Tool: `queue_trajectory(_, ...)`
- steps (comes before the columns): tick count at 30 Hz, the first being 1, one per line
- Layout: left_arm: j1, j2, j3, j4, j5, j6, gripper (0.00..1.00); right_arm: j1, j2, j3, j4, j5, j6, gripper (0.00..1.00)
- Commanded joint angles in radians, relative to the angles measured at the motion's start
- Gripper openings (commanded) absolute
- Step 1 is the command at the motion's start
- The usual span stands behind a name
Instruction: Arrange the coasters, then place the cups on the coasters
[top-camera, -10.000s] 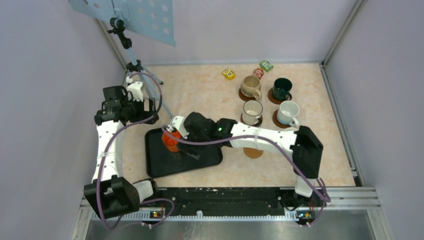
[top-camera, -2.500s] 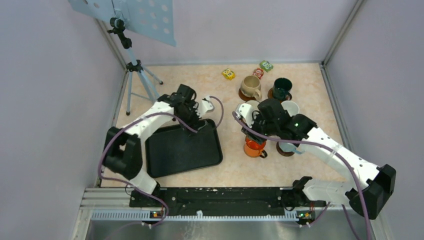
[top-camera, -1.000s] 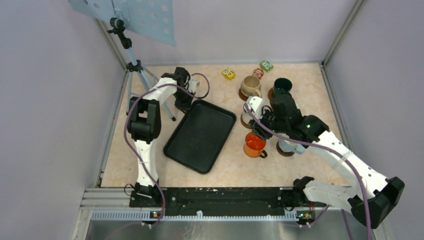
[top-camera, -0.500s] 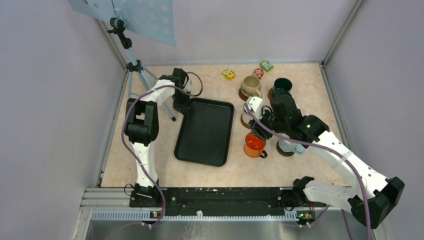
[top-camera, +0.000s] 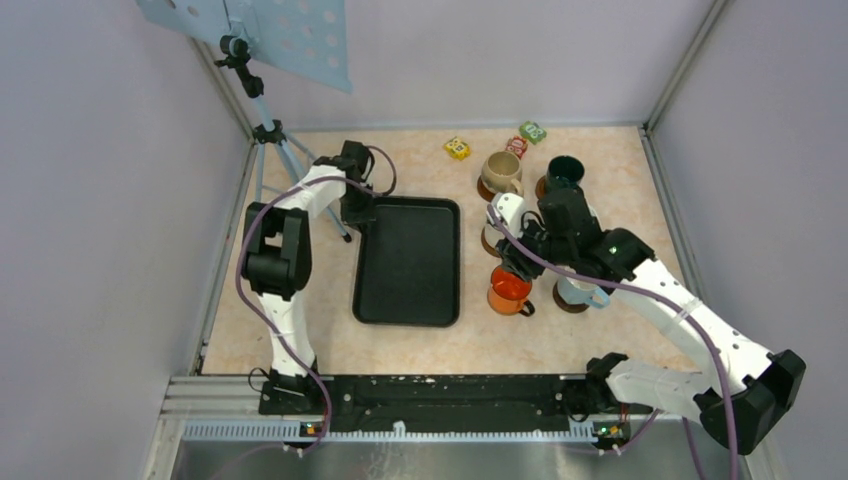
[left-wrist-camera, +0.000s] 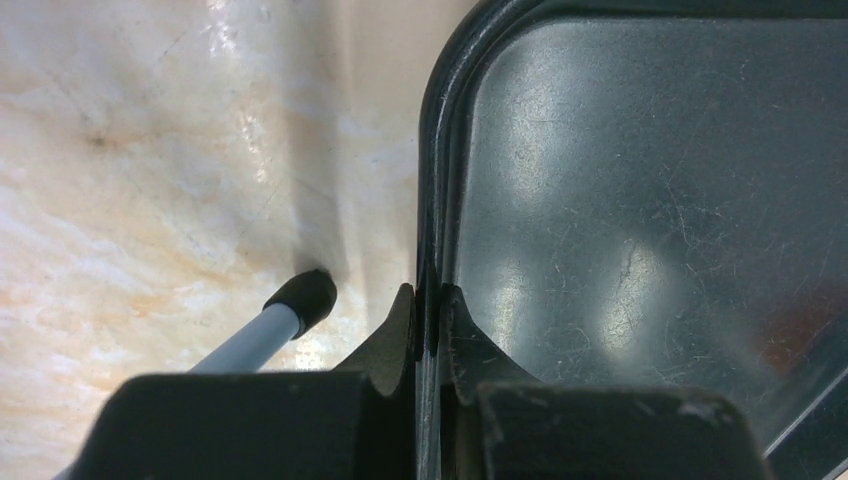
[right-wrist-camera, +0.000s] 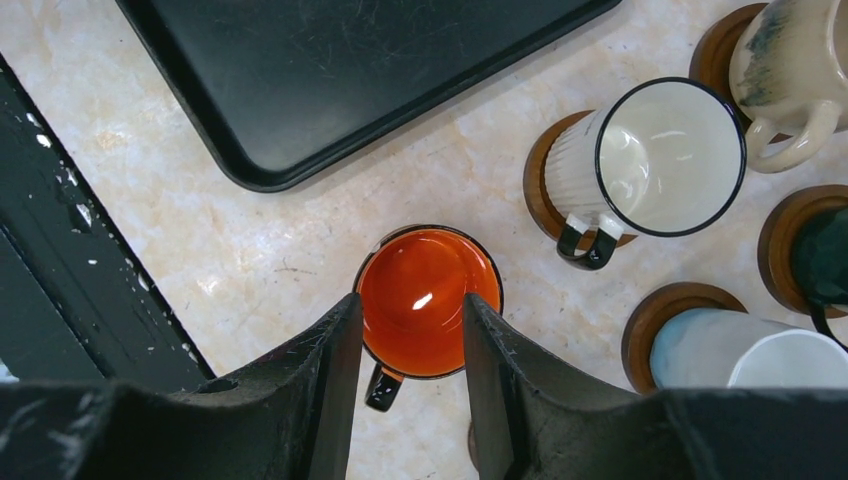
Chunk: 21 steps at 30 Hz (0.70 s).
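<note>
My left gripper (top-camera: 362, 210) (left-wrist-camera: 427, 300) is shut on the rim of the black tray (top-camera: 408, 260) (left-wrist-camera: 640, 200) at its far left corner. Open and empty, my right gripper (top-camera: 515, 265) (right-wrist-camera: 410, 300) hangs above the orange cup (top-camera: 510, 290) (right-wrist-camera: 428, 300), which stands on the table. I cannot tell what lies under it. The dark-rimmed white cup (right-wrist-camera: 665, 160) sits on a coaster (right-wrist-camera: 545, 180). The beige cup (top-camera: 500, 172), the dark green cup (top-camera: 563, 172) and the blue-handled white cup (top-camera: 580, 292) each stand on a brown coaster.
A tripod (top-camera: 270, 130) with a perforated panel stands at the back left, one rubber foot (left-wrist-camera: 300, 295) just left of my left fingers. Small yellow (top-camera: 457, 148), red (top-camera: 517, 146) and green (top-camera: 532, 131) blocks lie at the back. A black rail (top-camera: 440, 390) runs along the near edge.
The tray has swung round in my left gripper's hold, from slanted to square with the table edges. My right arm has moved the orange cup from the tray to the table.
</note>
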Motion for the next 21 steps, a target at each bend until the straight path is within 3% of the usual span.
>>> queue_trajectory(1,0.005,-0.094,-0.027,0.074,-0.13,-0.059,0.05,-0.01,0.007,0.031,0.021,-0.029,0.015,0.41)
queue_trajectory(7,0.005,-0.095,-0.05,0.087,-0.131,-0.073,0.07,-0.01,0.006,0.031,0.018,-0.026,0.015,0.41)
queue_trajectory(10,0.005,-0.094,-0.049,0.088,-0.137,-0.069,0.26,-0.01,0.008,0.029,0.018,-0.025,0.015,0.41)
queue_trajectory(13,0.006,-0.102,-0.049,0.091,-0.122,-0.051,0.55,-0.01,0.007,0.029,0.02,-0.024,0.015,0.41)
queue_trajectory(14,0.005,-0.106,-0.05,0.091,-0.11,-0.044,0.61,-0.01,0.008,0.03,0.019,-0.025,0.016,0.41)
queue_trajectory(21,-0.001,-0.147,-0.049,0.093,-0.055,0.002,0.74,-0.01,0.016,0.044,0.012,-0.024,0.02,0.44)
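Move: The black tray's left rim is already pinched by the left hand about 5 cm short of the far corner; the tray's middle lies roughly 9 cm to the right, 8 cm back and a couple of centimetres lower. The tripod foot stands some 3 cm left and 2 cm back, the yellow packet about 19 cm right and 16 cm ahead, the orange cup roughly 30 cm right and 14 cm back. From the right hand the tray's middle is some 21 cm left, 10 cm ahead and 18 cm below. The tray's left rim is let go: the left hand first eases about 1 cm up and a little to its left, then its nearly shut fingers spread wide, one outside the rim and one inside, while the hand drifts slightly forward and ends about 1.5 cm higher. Its fingertips swing forward some 5 degrees. ##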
